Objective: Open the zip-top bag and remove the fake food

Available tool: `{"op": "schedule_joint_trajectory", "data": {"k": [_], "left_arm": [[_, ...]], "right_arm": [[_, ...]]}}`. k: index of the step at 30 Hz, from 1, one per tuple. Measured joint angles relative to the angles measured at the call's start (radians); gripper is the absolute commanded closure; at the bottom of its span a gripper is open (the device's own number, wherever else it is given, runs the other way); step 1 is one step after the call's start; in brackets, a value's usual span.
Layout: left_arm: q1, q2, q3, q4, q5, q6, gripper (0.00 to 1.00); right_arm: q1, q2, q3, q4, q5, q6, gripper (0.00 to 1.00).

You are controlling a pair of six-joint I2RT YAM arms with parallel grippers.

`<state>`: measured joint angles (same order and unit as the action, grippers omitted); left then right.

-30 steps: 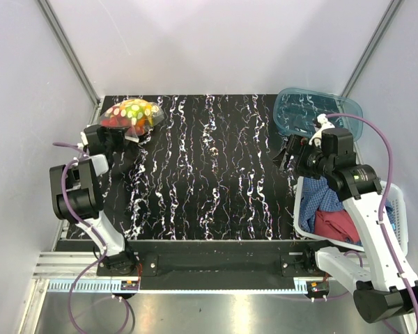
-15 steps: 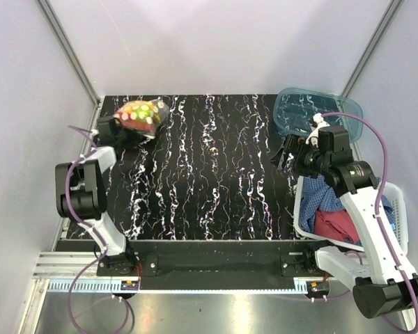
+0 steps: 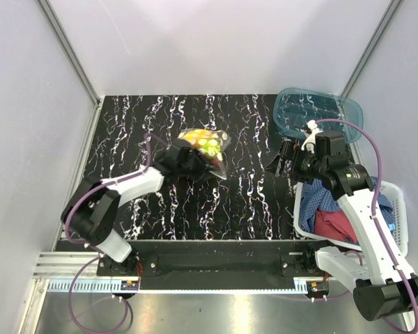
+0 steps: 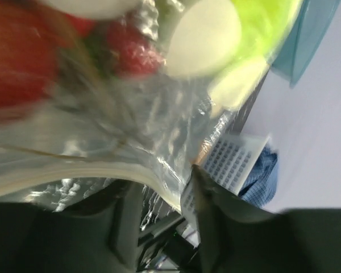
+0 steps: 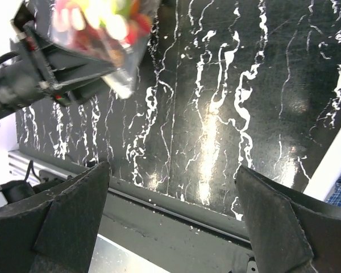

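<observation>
The zip-top bag (image 3: 209, 147), clear with pale dots, is near the table's middle and holds the fake food (image 3: 200, 140) in red, yellow and green. My left gripper (image 3: 196, 163) is at the bag's near left side. In the left wrist view the bag (image 4: 159, 114) fills the top, blurred, with a red berry (image 4: 23, 57) and a green fruit (image 4: 267, 34) inside. Its pale edge runs across the tips of the left gripper (image 4: 162, 183), whose jaws stand partly apart. I cannot tell whether they pinch it. My right gripper (image 3: 282, 157) (image 5: 171, 166) hangs wide open over bare table, right of the bag (image 5: 105, 25).
A teal translucent tray (image 3: 319, 111) lies at the far right corner. A white slatted basket (image 3: 396, 209) with blue and red cloths (image 3: 329, 209) stands at the right edge under the right arm. The table's front rail (image 5: 176, 207) runs below the right gripper.
My left arm swung from the far left corner to the table's middle, and the bag came with it. The right gripper drifted slightly and stayed open.
</observation>
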<state>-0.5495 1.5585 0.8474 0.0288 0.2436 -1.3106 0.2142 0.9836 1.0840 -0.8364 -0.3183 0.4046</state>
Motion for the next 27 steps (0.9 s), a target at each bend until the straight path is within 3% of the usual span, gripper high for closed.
{"op": "schedule_joint_trajectory", "data": {"k": [2, 3, 6, 11, 14, 19, 23, 27], "left_arm": [[-0.053, 0.034, 0.048, -0.004, 0.011, 0.001, 0.29], [-0.066, 0.048, 0.072, -0.014, 0.019, 0.010, 0.20], [-0.098, 0.064, 0.172, -0.093, 0.038, 0.077, 0.19], [-0.068, -0.065, 0.231, -0.280, 0.044, 0.296, 0.20], [0.047, -0.191, 0.228, -0.403, 0.028, 0.426, 0.20], [0.369, -0.343, 0.188, -0.480, -0.001, 0.570, 0.14], [0.517, -0.280, 0.186, -0.509, 0.031, 0.643, 0.18], [0.597, -0.125, 0.178, -0.512, 0.122, 0.672, 0.24]], "right_arm": [[0.000, -0.016, -0.009, -0.001, -0.008, -0.001, 0.00], [0.000, -0.020, -0.013, -0.001, -0.008, -0.001, 0.00], [0.000, -0.017, -0.020, -0.002, -0.010, -0.001, 0.00], [0.000, 0.000, -0.032, -0.006, -0.038, 0.000, 0.00], [0.000, -0.001, -0.034, -0.007, -0.046, 0.000, 0.00], [0.000, -0.001, -0.034, -0.006, -0.076, 0.015, 0.00], [0.000, -0.001, -0.034, -0.007, -0.094, 0.022, 0.00], [0.000, -0.001, -0.034, -0.007, -0.095, 0.028, 0.00]]}}
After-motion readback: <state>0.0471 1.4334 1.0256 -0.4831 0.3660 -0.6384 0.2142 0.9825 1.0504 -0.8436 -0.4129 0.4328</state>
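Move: The left hand is at the right end of the zip-top bag's mouth, its fingertips low among the loose plastic. The bag's middle lies about 6 cm ahead and 1 cm left of it, roughly 1 cm lower; the fake food inside is some 8 cm straight ahead, about level in height. The teal bin stands around 21 cm ahead and 42 cm to the right. From the right hand, the bag's middle is about 25 cm left, 9 cm ahead and 15 cm below. The left fingers, already half open, spread wide and come free of the bag's mouth as the hand runs on some 5 cm to the right. It then lifts to about 10 cm above its start, sweeps back left and slightly forward, and sinks again left of the bag, ending around 22 cm left of its start, its left side rolled up some 20 degrees. ##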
